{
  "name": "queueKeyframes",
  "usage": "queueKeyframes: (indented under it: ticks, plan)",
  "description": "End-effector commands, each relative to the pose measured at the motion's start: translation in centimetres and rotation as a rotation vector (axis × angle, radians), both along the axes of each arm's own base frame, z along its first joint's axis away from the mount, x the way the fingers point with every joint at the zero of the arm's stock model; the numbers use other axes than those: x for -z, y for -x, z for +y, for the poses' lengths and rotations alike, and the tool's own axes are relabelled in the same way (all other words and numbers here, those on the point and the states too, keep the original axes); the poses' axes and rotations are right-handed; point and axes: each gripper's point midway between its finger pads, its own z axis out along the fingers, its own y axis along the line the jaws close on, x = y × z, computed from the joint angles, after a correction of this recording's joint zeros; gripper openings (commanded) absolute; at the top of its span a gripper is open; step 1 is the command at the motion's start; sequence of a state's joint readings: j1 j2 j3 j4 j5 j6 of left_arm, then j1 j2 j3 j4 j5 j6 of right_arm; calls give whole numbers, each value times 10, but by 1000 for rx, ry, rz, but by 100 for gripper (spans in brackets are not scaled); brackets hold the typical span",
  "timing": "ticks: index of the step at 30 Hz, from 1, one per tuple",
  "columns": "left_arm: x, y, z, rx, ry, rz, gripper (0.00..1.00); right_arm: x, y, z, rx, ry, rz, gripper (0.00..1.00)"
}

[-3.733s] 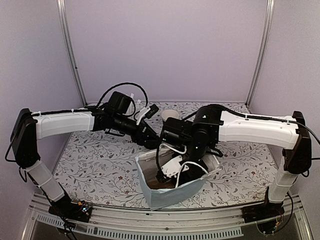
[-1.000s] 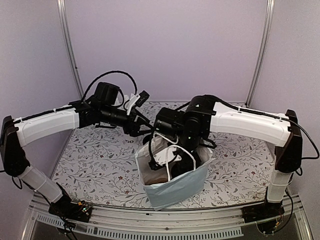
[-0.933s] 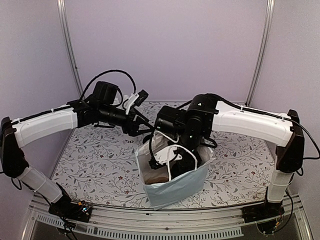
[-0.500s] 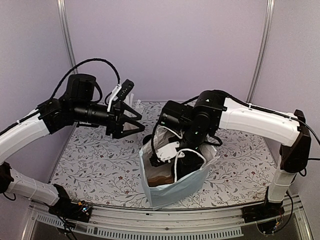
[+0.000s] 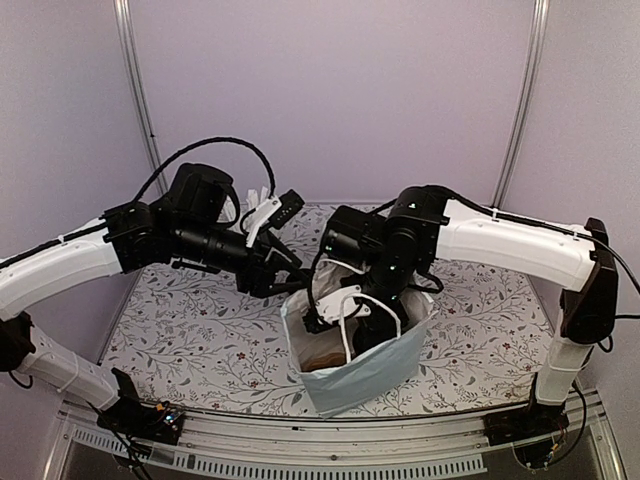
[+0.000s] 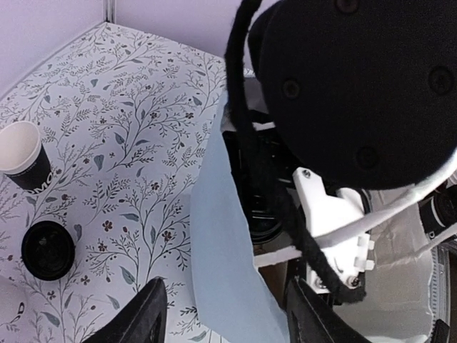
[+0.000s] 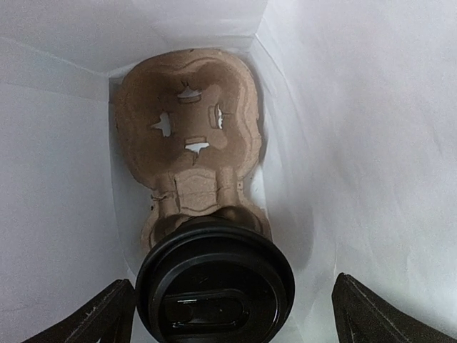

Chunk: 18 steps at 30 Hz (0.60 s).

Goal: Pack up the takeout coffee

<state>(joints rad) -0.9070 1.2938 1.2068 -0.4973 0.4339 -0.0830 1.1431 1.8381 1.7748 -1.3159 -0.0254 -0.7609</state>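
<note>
A takeout coffee cup with a black lid sits in the near slot of a brown cardboard carrier at the bottom of the pale blue bag. My right gripper is down inside the bag, open, one finger on each side of that cup. Another takeout coffee cup, black with a cream inside and no lid, stands on the table behind the bag. My left gripper is open and straddles the bag's left wall near the rim.
A loose flat black lid lies on the flowered tablecloth near the open cup. The right arm's black wrist and cable fill the bag's mouth. The bag's white handles loop over the right gripper.
The left arm swung up and away to the left, then came back to the bag's rim with its jaws narrower. The right gripper stayed in the bag and opened wider.
</note>
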Motion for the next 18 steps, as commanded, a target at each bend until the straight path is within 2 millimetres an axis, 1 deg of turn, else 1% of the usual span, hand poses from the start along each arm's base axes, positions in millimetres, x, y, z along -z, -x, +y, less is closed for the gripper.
queueKeyframes:
  ticks: [1, 7, 14, 16, 18]
  plan:
    - [7, -7, 1, -39, -38, -24, 58, -24, 6, 6, -31, -101, 2, 99]
    - [12, -15, -8, -39, -46, -37, 57, -47, 17, 10, -93, -188, 22, 99]
    - [10, -19, -22, -19, -9, -28, 57, -77, 29, 13, -163, -304, 25, 99]
    - [8, -21, -23, -23, -4, -33, 57, -87, 28, 14, -169, -334, 4, 99]
    - [1, -21, -23, -25, 9, -45, 59, -94, 22, 15, -161, -352, -38, 99]
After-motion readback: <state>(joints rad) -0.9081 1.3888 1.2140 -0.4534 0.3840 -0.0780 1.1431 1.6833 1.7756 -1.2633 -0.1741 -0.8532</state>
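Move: The wide-open right hand is down inside the bag, with the lidded cup some 6 cm below it and about 1 cm back. The carrier's empty half lies roughly 9 cm to its left, 2 cm back and 10 cm below. From the left hand, the bag's rim is about 3 cm back, 2 cm right and 5 cm below; the loose black lid is 19 cm ahead, 2 cm right, on the table. Wide-open right hand rises about 6 cm and slightly back above the lidded cup; left sinks forward about 3 cm. ##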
